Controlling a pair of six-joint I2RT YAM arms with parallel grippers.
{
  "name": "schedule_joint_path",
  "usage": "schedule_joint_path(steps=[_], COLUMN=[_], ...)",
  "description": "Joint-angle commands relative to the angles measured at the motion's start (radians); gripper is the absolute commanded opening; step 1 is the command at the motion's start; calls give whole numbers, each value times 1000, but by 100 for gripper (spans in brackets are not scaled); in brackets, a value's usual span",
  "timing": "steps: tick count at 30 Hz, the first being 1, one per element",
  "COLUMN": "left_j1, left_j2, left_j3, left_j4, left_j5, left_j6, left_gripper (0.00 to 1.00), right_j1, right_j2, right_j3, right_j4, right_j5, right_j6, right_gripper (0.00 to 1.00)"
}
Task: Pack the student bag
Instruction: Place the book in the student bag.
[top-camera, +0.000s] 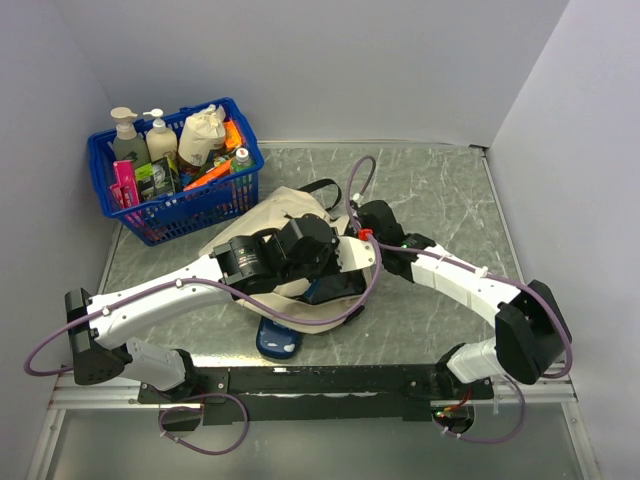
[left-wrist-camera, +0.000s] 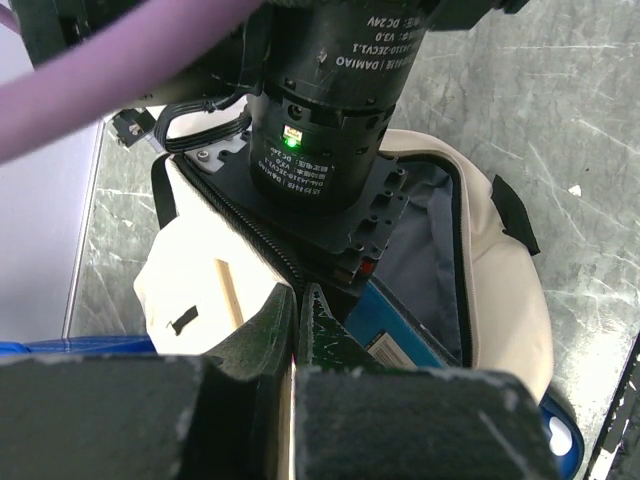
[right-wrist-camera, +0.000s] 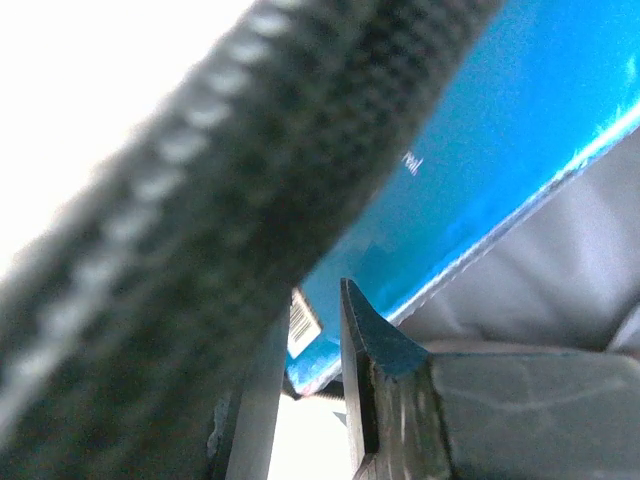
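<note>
The cream-beige student bag (top-camera: 285, 205) lies in the middle of the table with its zipper mouth open (left-wrist-camera: 500, 290). My left gripper (left-wrist-camera: 295, 300) is shut on the black zipper edge of the bag's mouth and holds it up. A blue book (left-wrist-camera: 400, 335) with a barcode label sits inside the opening. My right arm reaches into that mouth from the right. In the right wrist view the right gripper (right-wrist-camera: 300, 380) is right in front of the book (right-wrist-camera: 480, 170), jaws a narrow gap apart with nothing between them. The blurred zipper edge (right-wrist-camera: 200, 230) crosses in front.
A blue plastic basket (top-camera: 175, 215) holding bottles (top-camera: 128, 140) and small items stands at the back left. A dark blue flat object (top-camera: 277, 340) lies against the bag's near side. Walls close in the left, back and right sides.
</note>
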Motion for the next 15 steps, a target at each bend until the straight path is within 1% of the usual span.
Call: schedule_joint_path(steps=[1,5,7,9,11,13,15], left_j1=[-17,-17,-17,-17,-17,-17,-17], left_j2=[-40,-45,-49,-51,-51,-54,-54], left_j3=[26,11,8,6,5,5,5], left_j4=[92,95,96,98,98,96,99], left_j5=[29,31,29,26,24,21,20], left_j6=[-3,-4,-8,-6,-8,-9,-6], left_gripper=[1,1,1,1,1,1,1], right_j1=[-5,-19,-32,-51,-65,-72,-74], right_j2=[-67,-143,-181,-215,-227,-241,-247], right_j3=[43,13,-6,-41,-59,-84,-104], right_j4=[6,-21,-28,-34,-46,-72,-89], right_j5=[17,38,50,55,70,102,124], right_j6=[-31,-52,-55,-57,-69,-80,-92], right_gripper=[35,36,33,18,7,5,1])
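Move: The book is already in the bag, its middle about 8 cm below my right hand, some 2 cm to the left and level with it fore and aft. From the right hand, the zipped flap edge that my left hand is pinching is about 3 cm back, 4 cm left and 11 cm up, and the pencil case outside lies some 15 cm back and 14 cm left, on the table. From my left hand, the book is about 3 cm ahead, 2 cm right and 19 cm down. I bring my right hand up about 2 cm off the book inside the bag, then sweep it about 4 cm to the right, away from the book's middle, letting it sink a little at the end, while its partly open fingers close to shut on nothing. My left hand keeps its pinch on the zipped flap edge and eases it up about 1 cm. ##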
